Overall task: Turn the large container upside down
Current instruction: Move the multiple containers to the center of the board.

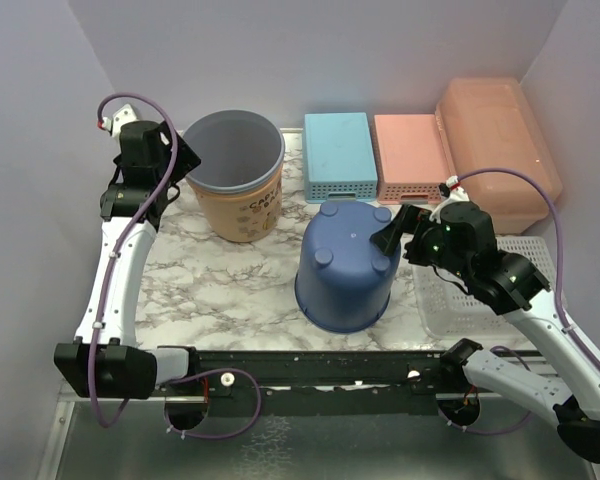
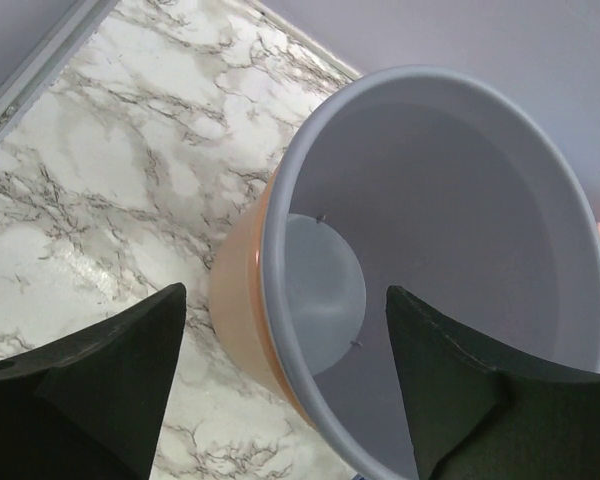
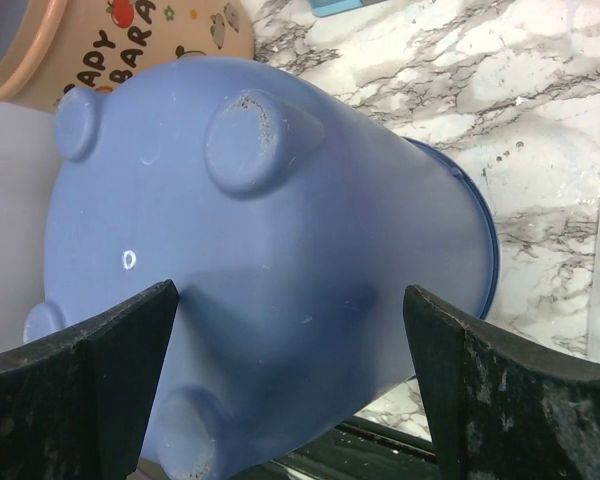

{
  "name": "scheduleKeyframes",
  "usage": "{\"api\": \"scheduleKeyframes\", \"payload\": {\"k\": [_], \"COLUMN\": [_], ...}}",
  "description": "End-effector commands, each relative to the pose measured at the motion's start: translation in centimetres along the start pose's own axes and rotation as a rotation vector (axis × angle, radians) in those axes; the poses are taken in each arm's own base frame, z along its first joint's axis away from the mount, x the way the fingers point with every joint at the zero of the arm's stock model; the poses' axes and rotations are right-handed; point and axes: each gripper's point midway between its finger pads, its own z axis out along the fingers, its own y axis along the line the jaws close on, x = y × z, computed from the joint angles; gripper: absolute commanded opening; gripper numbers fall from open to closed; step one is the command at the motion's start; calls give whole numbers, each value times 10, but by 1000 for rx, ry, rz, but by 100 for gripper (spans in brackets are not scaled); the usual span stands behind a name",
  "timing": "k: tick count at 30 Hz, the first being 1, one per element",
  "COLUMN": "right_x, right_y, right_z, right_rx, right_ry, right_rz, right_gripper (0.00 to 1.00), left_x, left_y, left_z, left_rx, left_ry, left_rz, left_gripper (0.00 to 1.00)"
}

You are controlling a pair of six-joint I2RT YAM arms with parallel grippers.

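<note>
The large container (image 1: 495, 150), a round orange bucket with a grey inner wall, stands upright at the back left; neither gripper touches it. My right gripper (image 1: 392, 232) is just in front of a translucent peach-orange rectangular box in the back right corner, open, with its jaws spread over the upper side of an upturned blue bucket (image 3: 260, 250) and holding nothing (image 3: 290, 292). My left gripper (image 1: 185, 160) hovers open at the back left, its jaws (image 2: 285, 290) either side of the near rim of the orange bucket (image 2: 242, 310).
The orange bucket (image 1: 242, 210) stands at the back left and the blue bucket (image 1: 345, 270) bottom-up in the middle. A blue perforated basket (image 1: 340, 155) and a pink one (image 1: 412, 155) lie along the back. A clear perforated tray (image 1: 450, 300) lies under my right arm.
</note>
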Motion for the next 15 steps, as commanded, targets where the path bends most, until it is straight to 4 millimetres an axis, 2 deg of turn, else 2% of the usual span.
{"api": "scheduleKeyframes", "payload": {"k": [1, 8, 15], "right_x": [1, -1, 0], "right_y": [5, 7, 7], "right_z": [3, 5, 3], "right_rx": [-27, -32, -36], "right_ry": [9, 9, 4], "right_rz": [-10, -16, -14], "right_gripper": [98, 98, 98], "left_x": [-15, -5, -3], "left_y": [-9, -10, -8], "left_z": [10, 30, 33], "left_rx": [6, -7, -17], "left_ry": [-27, 17, 21], "left_rz": [48, 65, 84], "left_gripper": [79, 62, 51]}}
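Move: Just ahead of the left fingers runs the left part of the grey container's rim; the container's middle is about 4 cm ahead, 12 cm to the right and 15 cm below the hand. The upside-down blue container stands roughly 38 cm to the right, 16 cm back and 16 cm down; the light-blue basket about 36 cm right, 15 cm ahead and 24 cm down. From the right hand, the grey container is some 20 cm ahead, 35 cm to the left and 12 cm down. Reaching forward about 3 cm, the left hand then also sinks some 2.5 cm onto the left side of the grey container's rim, its fingers tipping down a few degrees. The fingers close from nearly wide to about half open, one outside the wall and one over the inside; the rim isn't visibly pinched yet. ##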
